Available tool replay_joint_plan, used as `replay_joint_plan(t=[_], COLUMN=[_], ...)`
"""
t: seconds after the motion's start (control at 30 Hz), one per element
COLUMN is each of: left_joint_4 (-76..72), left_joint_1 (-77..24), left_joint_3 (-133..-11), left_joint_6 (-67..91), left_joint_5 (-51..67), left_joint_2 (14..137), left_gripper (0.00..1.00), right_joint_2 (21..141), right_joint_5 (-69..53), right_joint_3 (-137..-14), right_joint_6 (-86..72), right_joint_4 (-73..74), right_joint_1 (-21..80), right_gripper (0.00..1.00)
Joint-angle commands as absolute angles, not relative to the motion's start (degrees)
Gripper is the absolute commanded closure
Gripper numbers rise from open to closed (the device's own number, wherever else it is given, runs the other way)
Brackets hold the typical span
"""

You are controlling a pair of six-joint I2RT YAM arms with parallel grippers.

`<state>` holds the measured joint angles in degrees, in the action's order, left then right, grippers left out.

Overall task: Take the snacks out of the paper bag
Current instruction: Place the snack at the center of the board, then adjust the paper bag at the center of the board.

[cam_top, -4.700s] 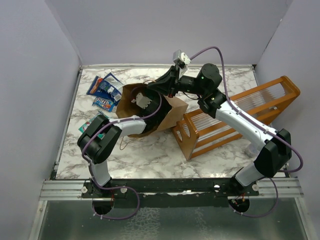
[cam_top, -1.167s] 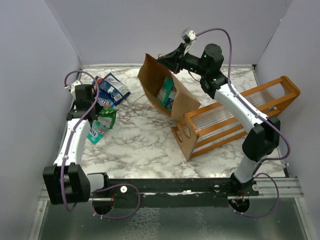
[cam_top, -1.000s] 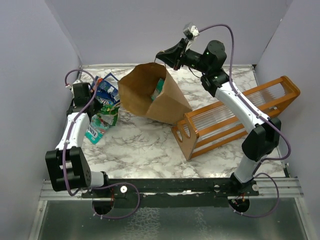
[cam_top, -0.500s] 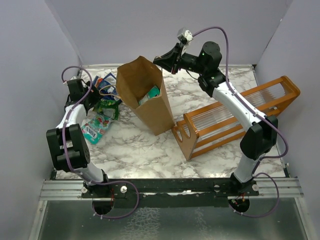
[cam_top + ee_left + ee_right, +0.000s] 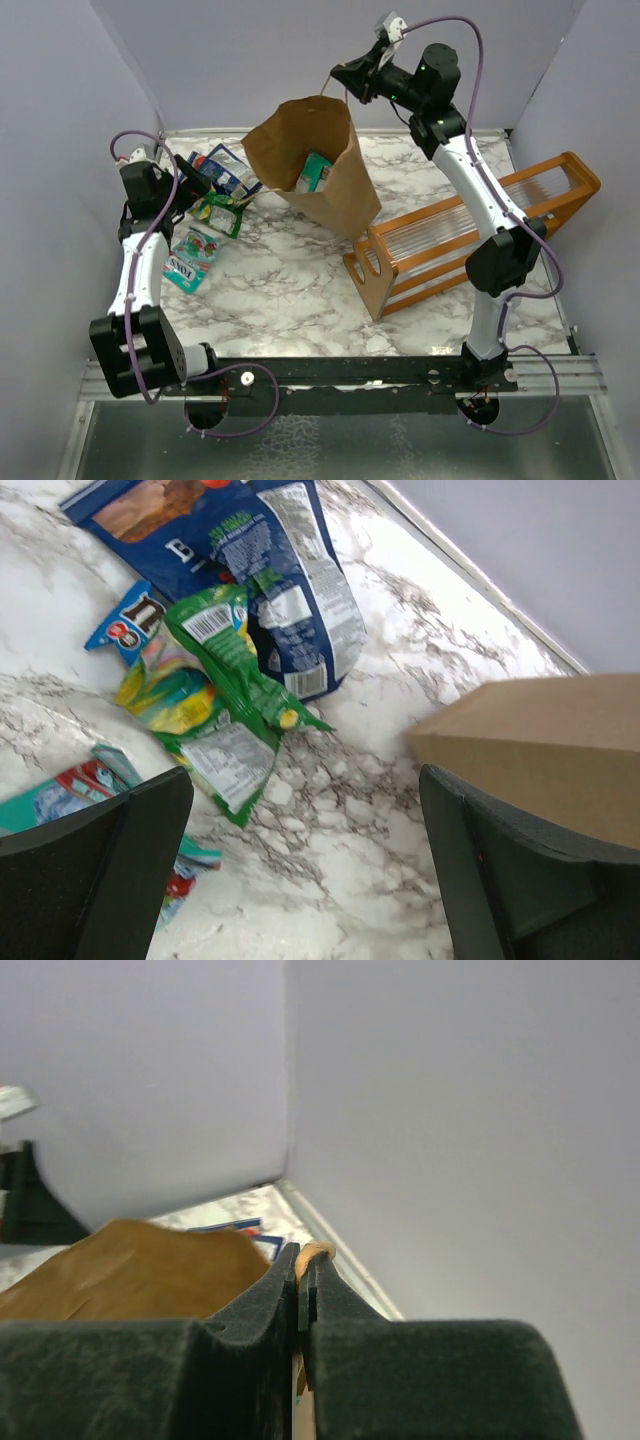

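The brown paper bag [image 5: 335, 195] hangs upright at the back of the table, mouth open. My right gripper [image 5: 347, 82] is shut on its twisted handle [image 5: 317, 1252] above it. A teal snack packet [image 5: 316, 172] shows inside the bag. Other snacks lie at the far left: blue packets [image 5: 228, 172], a green-yellow packet [image 5: 218, 212] and a teal packet [image 5: 187, 260]. My left gripper [image 5: 197, 187] hovers open over this pile with nothing between its fingers. In the left wrist view the green packet [image 5: 215, 710] and a blue packet [image 5: 295, 590] lie ahead of the left gripper [image 5: 305, 880], with the bag [image 5: 540, 750] to the right.
An orange wooden rack with clear slats [image 5: 470, 240] lies right of the bag, close to its base. Grey walls enclose the table on the left, back and right. A small blue candy packet [image 5: 125, 630] lies beside the green one.
My left gripper opened and let go of the green packet, which now lies by the blue ones. The right arm kept hold of the handle and swung the bag upright, a little to the right.
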<state>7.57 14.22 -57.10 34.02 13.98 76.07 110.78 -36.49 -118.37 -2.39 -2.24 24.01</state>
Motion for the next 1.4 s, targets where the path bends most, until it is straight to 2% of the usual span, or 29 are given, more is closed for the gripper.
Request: replay_joint_plan(t=[0.0,0.1,0.2,0.27,0.43,0.57,0.93,1.1,1.27,1.37], left_joint_4=[8.8,8.9,10.2,11.3,15.1,16.4,9.8,0.3,-5.4,-10.2], left_joint_1=[13.9,13.5,13.5,13.4,13.4,13.4,13.0,8.9,-5.0,-13.5], left_joint_3=[-52.6,-49.5,-48.5,-48.5,-50.2,-51.2,-49.3,-42.9,-39.3,-38.5], left_joint_6=[35.5,36.3,36.3,35.8,33.5,33.1,42.4,50.5,53.3,54.5], left_joint_5=[20.0,21.7,22.1,22.0,22.5,27.5,38.9,40.3,28.3,22.2], left_joint_2=[70.7,66.8,63.4,61.4,59.0,58.3,49.6,45.7,45.0,47.8], left_gripper=[0.01,0.01,0.01,0.01,0.01,0.01,0.02,0.06,0.17,0.33], right_joint_2=[114.8,117.4,117.3,114.9,105.2,100.3,98.3,99.4,97.6,96.6], right_joint_5=[-36.7,-39.0,-42.9,-46.5,-43.6,-44.2,-48.1,-49.1,-50.5,-51.1], right_joint_3=[-128.3,-132.3,-128.6,-120.8,-98.5,-88.8,-86.2,-86.3,-83.9,-82.7], right_joint_6=[2.8,6.3,5.1,3.6,2.6,-1.7,-14.9,-15.6,-18.1,-17.9], right_joint_4=[-2.0,-0.7,-2.0,-4.7,-14.1,-20.3,-25.6,-25.2,-28.3,-29.1], right_joint_1=[21.1,21.0,21.0,21.6,26.9,28.3,30.8,30.8,30.8,30.8], right_gripper=[0.98,0.98,0.98,0.98,0.98,0.98,0.98,0.98,0.98,0.98])
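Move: The green snack left inside the paper bag lies about 28 cm to the right of the empty left hand, some 10 cm farther out and 10 cm lower. On the table, the green chip packet is 8 cm ahead of that hand, the blue packets about 20 cm ahead and 3 cm right, and the teal packet 5 cm back and 7 cm left. From the right hand, which holds the bag's handle, that snack is about 33 cm below, 5 cm ahead and 4 cm left; the bag's middle is some 22 cm below and 4 cm left. Back off the laid-out packets and slightly up, then sharply right, the open left hand swings some 18 cm across to the front of the bag's mouth, turning about 30 degrees clockwise and starting to narrow its fingers late. The right hand, still pinching the handle, pushes a little forward, swoops back and down, then rises partway, ending about 11 cm back, 9 cm lower and slightly left. ##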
